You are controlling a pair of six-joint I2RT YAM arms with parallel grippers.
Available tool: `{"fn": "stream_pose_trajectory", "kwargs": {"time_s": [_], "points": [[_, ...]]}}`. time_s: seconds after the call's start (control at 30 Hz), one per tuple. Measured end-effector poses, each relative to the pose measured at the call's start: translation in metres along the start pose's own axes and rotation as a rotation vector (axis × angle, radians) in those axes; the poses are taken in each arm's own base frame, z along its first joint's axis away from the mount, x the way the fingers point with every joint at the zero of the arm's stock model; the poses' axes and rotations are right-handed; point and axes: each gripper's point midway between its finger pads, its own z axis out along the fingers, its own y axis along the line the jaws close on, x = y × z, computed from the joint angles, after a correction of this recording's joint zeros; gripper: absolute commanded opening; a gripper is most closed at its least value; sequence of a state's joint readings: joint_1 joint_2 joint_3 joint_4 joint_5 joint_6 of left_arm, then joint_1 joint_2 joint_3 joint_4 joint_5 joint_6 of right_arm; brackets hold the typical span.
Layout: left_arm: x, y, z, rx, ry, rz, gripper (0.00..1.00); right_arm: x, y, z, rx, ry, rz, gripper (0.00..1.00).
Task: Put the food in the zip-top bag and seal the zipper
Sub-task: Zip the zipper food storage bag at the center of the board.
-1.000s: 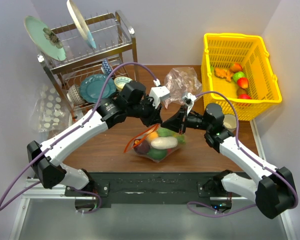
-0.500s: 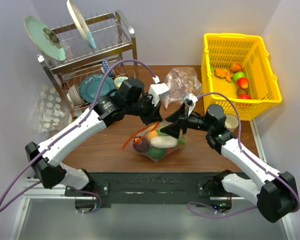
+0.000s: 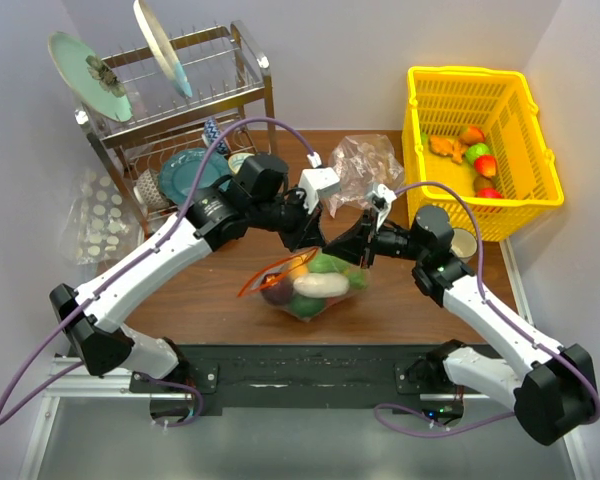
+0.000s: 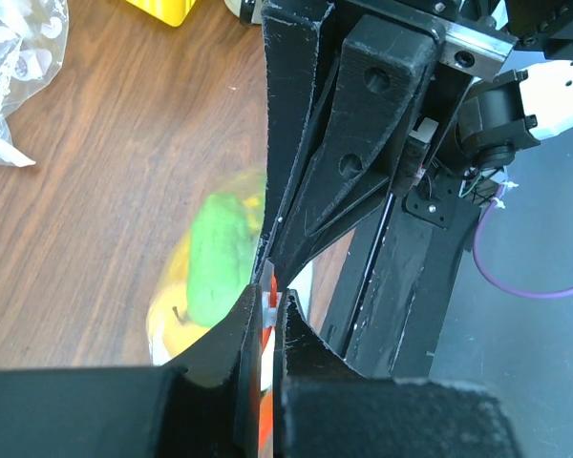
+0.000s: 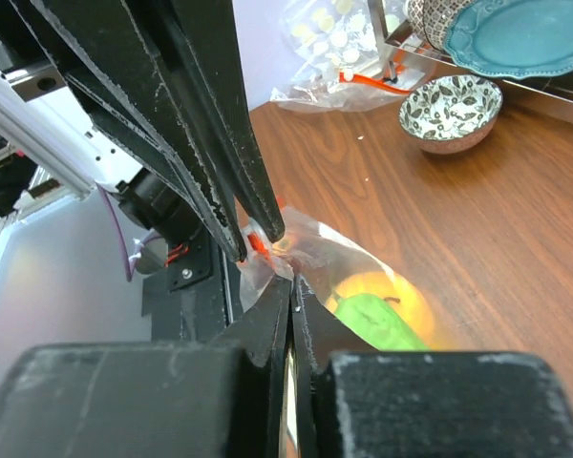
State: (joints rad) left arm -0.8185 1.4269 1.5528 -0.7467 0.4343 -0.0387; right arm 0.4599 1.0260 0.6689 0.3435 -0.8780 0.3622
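Observation:
The zip-top bag (image 3: 310,290) lies mid-table, holding the food: a green cucumber (image 3: 327,264), a pale piece (image 3: 320,285), a dark-red piece (image 3: 277,293). Its red-orange zipper (image 3: 270,275) arcs over the left side. My left gripper (image 3: 315,245) is shut on the zipper's end, and the left wrist view shows the small white end piece (image 4: 270,303) between the pads of that gripper (image 4: 270,296). My right gripper (image 3: 352,255) meets it from the right and is shut (image 5: 293,281) on the clear plastic at the bag's mouth. The cucumber (image 5: 382,324) and a yellow fruit (image 5: 387,291) lie just beyond.
A yellow basket (image 3: 480,140) with more toy food stands at the back right. A dish rack (image 3: 180,110) with plates fills the back left. A pinkish bag (image 3: 365,160) lies behind the grippers, a dotted bag (image 3: 100,215) at the far left, and a patterned bowl (image 5: 451,113) near the rack.
The right gripper has stayed in about the same place, shut on the bag's mouth. The left gripper kept its hold, shifting slightly.

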Motion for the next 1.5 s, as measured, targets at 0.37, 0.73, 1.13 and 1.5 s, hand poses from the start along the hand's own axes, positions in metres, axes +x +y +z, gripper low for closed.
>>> {"fn": "stream_pose_trajectory", "kwargs": {"time_s": [0.37,0.73,1.13,1.5], "points": [[0.005,0.003,-0.001,-0.017,-0.025,0.011,0.0,-0.006,-0.006,-0.002,0.082,-0.016,0.055,0.0],[0.018,0.013,-0.009,-0.092,-0.041,0.013,0.0,-0.04,-0.034,-0.022,0.363,-0.107,0.109,0.0],[0.028,0.017,-0.009,-0.111,-0.041,0.007,0.0,-0.06,-0.076,-0.066,0.752,-0.169,0.163,0.0],[0.03,0.018,-0.007,-0.119,-0.053,-0.005,0.0,-0.06,-0.108,-0.106,1.048,-0.192,0.184,0.0]]}}
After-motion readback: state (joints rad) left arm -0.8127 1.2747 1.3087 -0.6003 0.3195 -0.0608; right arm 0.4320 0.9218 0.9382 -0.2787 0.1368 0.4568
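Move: The left fingers already pinch the orange zipper of the food bag. Most of the strip trails to their left, its middle about 7 cm left, 5 cm back and a little lower. The food in the bag lies some 12 cm below both hands and 3 cm back. The right hand grips the zipper's end just 2 cm to the right of the left fingertips. From it, the yellow basket is about 36 cm right and 24 cm ahead; the empty bag is roughly 22 cm ahead and 9 cm right. Keeping its pinch on the zipper's end, the right hand pulls away from the left, gathering speed to the right and forward, about 16 cm in all and slightly upward, while it swings some 60 degrees clockwise. The left fingers stay closed on the strip as a guide; that hand eases about 2.5 cm left and as much down. ##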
